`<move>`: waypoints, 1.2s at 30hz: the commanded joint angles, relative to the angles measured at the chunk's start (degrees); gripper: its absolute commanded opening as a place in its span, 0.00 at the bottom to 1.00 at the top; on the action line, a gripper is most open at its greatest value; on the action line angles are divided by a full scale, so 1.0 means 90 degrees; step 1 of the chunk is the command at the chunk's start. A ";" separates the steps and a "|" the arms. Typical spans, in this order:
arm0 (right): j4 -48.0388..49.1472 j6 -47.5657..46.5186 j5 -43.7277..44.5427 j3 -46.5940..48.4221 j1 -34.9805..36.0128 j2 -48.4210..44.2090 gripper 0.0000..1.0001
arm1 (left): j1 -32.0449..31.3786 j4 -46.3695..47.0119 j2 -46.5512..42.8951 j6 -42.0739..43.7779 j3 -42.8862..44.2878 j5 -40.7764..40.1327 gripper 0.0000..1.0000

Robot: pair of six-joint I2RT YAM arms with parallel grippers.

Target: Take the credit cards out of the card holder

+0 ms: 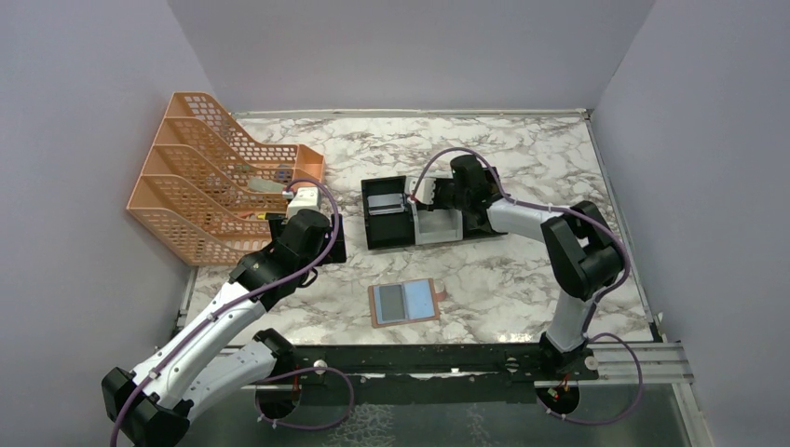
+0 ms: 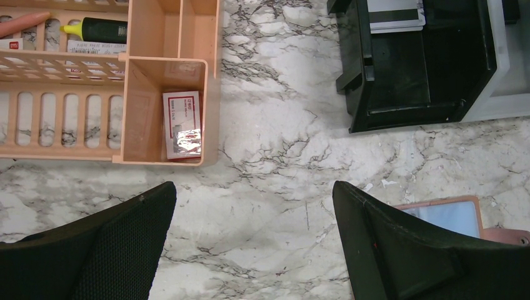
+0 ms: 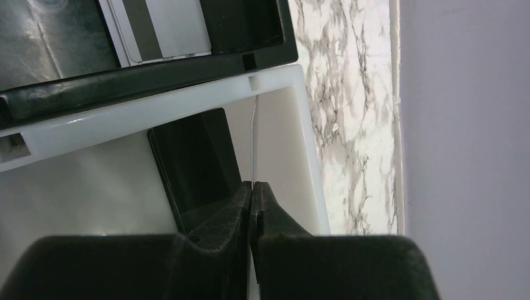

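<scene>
The card holder [image 1: 405, 303] lies open and flat near the table's front, tan-edged with light-blue lining; a grey card [image 1: 391, 300] shows in its left half. Its corner [image 2: 451, 215] peeks past my left finger. My left gripper [image 2: 253, 194] hangs open over bare marble, left of the holder [image 1: 328, 237]. My right gripper [image 3: 252, 184] is shut on a thin credit card [image 3: 254, 137] seen edge-on, held upright over the tray's white compartment [image 1: 419, 194]. A black card [image 3: 194, 159] rests in that compartment. A silver striped card [image 3: 165, 28] lies in the black compartment.
The black-and-white tray [image 1: 387, 237] sits mid-table. A peach mesh organiser [image 1: 200, 186] stands at the back left; one of its pockets holds a small red-and-white box [image 2: 182, 125]. Grey walls close in the left, right and back sides.
</scene>
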 commanded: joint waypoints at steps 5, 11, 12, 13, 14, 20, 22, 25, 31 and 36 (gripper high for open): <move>-0.0156 -0.0412 -0.0081 0.0217 0.0014 0.0336 0.01 | 0.0020 0.0015 -0.0009 0.0079 0.0006 -0.0100 0.99; 0.0190 -0.0551 -0.0014 0.0018 0.0075 0.0409 0.01 | 0.0018 0.0015 0.0005 0.0067 0.0006 -0.0097 0.99; 0.0205 -0.0562 0.0001 0.0034 0.0075 0.0439 0.01 | 0.0018 0.0015 0.0009 0.0073 0.0001 -0.0098 0.99; 0.0155 -0.0570 0.0022 0.0080 0.0072 0.0489 0.02 | 0.0022 0.0015 -0.0001 0.0076 0.0007 -0.0099 0.99; 0.0067 -0.0563 0.0033 0.0141 0.0072 0.0530 0.02 | 0.0021 0.0015 -0.0004 0.0079 0.0006 -0.0096 0.99; -0.0202 -0.0541 0.0021 0.0236 0.0075 0.0529 0.13 | 0.0023 0.0014 -0.0022 0.0072 0.0004 -0.0095 0.99; -0.0310 -0.0513 0.0071 0.0269 0.0073 0.0525 0.19 | 0.0019 0.0015 -0.0015 0.0073 0.0009 -0.0111 0.99; -0.0630 -0.0431 0.0058 0.0377 0.0073 0.0521 0.24 | 0.0018 0.0010 -0.0029 0.0060 0.0001 -0.0137 0.99; -0.0753 -0.0224 -0.0032 0.0360 0.0075 0.0321 0.26 | 0.0023 0.0014 -0.0028 0.0058 0.0004 -0.0122 0.99; -0.0905 -0.0034 -0.0085 0.0287 0.0072 0.0049 0.27 | 0.0016 0.0015 -0.0032 0.0056 -0.0003 -0.0105 0.99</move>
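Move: The right hand holds a thin card edge-on in its shut fingertips, over the forward half of the tray's white compartment; the black cards there lie about 6 cm below and 2 cm back. The silver cards are some 10 cm to the hand's left and 2 cm back, the yellow card about 11 cm right and 1 cm back, and the open card holder roughly 27 cm back and 5 cm left. From the left hand, the black cards are about 17 cm ahead and 21 cm right, 15 cm lower. Still pinching the card, the right hand lowers it nearly straight down into the white compartment, about 3.5 cm in all. Over the last part of the descent the fingers part to roughly a quarter open and release their pinch, with the hand easing back just under a centimetre as they do. ##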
